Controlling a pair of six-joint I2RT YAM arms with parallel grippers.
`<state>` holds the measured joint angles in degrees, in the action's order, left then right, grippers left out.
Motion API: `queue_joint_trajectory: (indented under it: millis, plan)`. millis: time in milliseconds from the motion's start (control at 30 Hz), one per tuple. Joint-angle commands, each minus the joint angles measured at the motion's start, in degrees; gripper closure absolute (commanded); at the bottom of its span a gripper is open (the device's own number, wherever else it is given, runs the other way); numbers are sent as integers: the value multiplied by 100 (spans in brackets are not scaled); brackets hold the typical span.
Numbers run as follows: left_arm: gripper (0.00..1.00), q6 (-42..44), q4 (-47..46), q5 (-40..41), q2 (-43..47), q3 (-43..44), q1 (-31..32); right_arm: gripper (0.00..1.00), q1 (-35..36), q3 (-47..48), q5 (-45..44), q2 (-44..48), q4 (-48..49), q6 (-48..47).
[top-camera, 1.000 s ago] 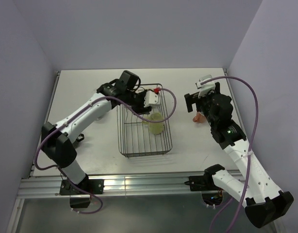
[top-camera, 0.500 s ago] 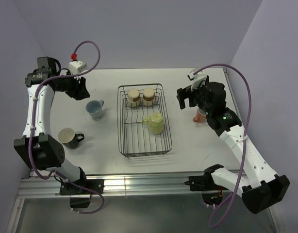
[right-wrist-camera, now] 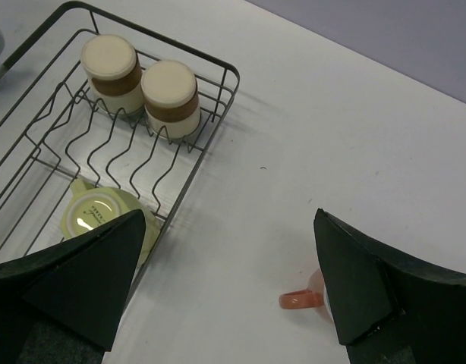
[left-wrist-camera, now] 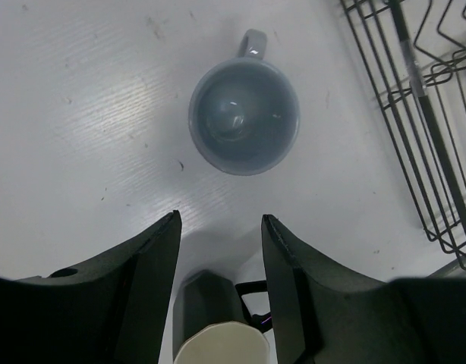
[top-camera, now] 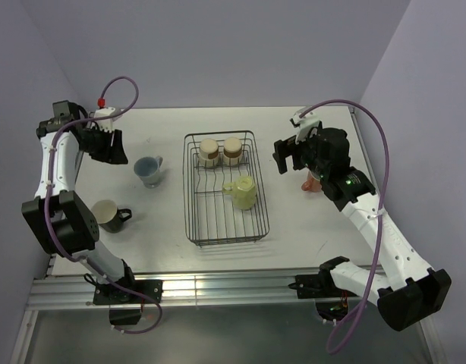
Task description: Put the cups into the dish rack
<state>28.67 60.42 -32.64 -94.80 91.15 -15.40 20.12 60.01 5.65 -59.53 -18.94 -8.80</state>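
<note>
The black wire dish rack (top-camera: 195, 227) stands mid-table. Two tan tumblers (top-camera: 209, 152) (top-camera: 233, 150) sit upside down at its far end, a pale yellow mug (top-camera: 243, 192) further forward. On the table to its left stand a blue-grey mug (top-camera: 148, 170) and a black mug (top-camera: 108, 214) with cream inside. My left gripper (top-camera: 111, 149) hovers open above and left of the blue-grey mug (left-wrist-camera: 244, 115), holding nothing. My right gripper (top-camera: 291, 158) is wide open and empty, right of the rack. The salmon-pink mug (top-camera: 313, 183) is partly hidden behind it; its handle (right-wrist-camera: 301, 299) shows.
The rack's right wall (right-wrist-camera: 189, 176) runs just left of my right gripper (right-wrist-camera: 230, 220). In the left wrist view the rack's corner (left-wrist-camera: 438, 189) is at the right edge, and the black mug (left-wrist-camera: 218, 326) shows low between the fingers of the left gripper (left-wrist-camera: 220, 220), far below them.
My left arm has swung from over the rack's far end out to the far left of the table, uncovering the two tumblers. The right gripper has shifted slightly left.
</note>
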Motion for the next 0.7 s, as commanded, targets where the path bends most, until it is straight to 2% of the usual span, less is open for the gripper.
queue_joint_trajectory:
  millis: [0, 167, 367, 667]
  plan:
    - [46, 42, 241, 285, -38, 95, -208, 0, 45, 178, -46, 125, -92, 1]
    - [47, 1050, 1014, 416, 67, -9, -946, 0, 45, 90, -3, 126, -66, 1]
    - [46, 1993, 1560, 505, 462, -808, -1404, 0, 53, 90, 50, 117, -145, -17]
    - [46, 2099, 1148, 751, 735, -1644, -1571, 0, 62, 151, 85, 126, -303, -8]
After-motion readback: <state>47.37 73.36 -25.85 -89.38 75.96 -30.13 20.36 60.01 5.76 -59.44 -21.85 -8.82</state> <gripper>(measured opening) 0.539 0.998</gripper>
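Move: My left hand hangs half open, with the dark grey mug about 12 cm back, 5 cm to the left and some 15 cm below it. The pale blue cup stands about 5 cm ahead, 6 cm to the right and equally low. The dish rack's middle is roughly 2 cm back and 28 cm to the right. From my right hand, the grey mug lies around 46 cm to the left, 6 cm back and 24 cm below. Leaving the blue cup behind, I swing my left hand left at first, then draw it back towards my base and down towards the grey mug: about 12 cm back, 6 cm left and 6 cm lower in all. On the way I tip the fingers some 15 degrees steeper towards the table, keeping them half open; they end just above the mug's mouth, not yet on it. ##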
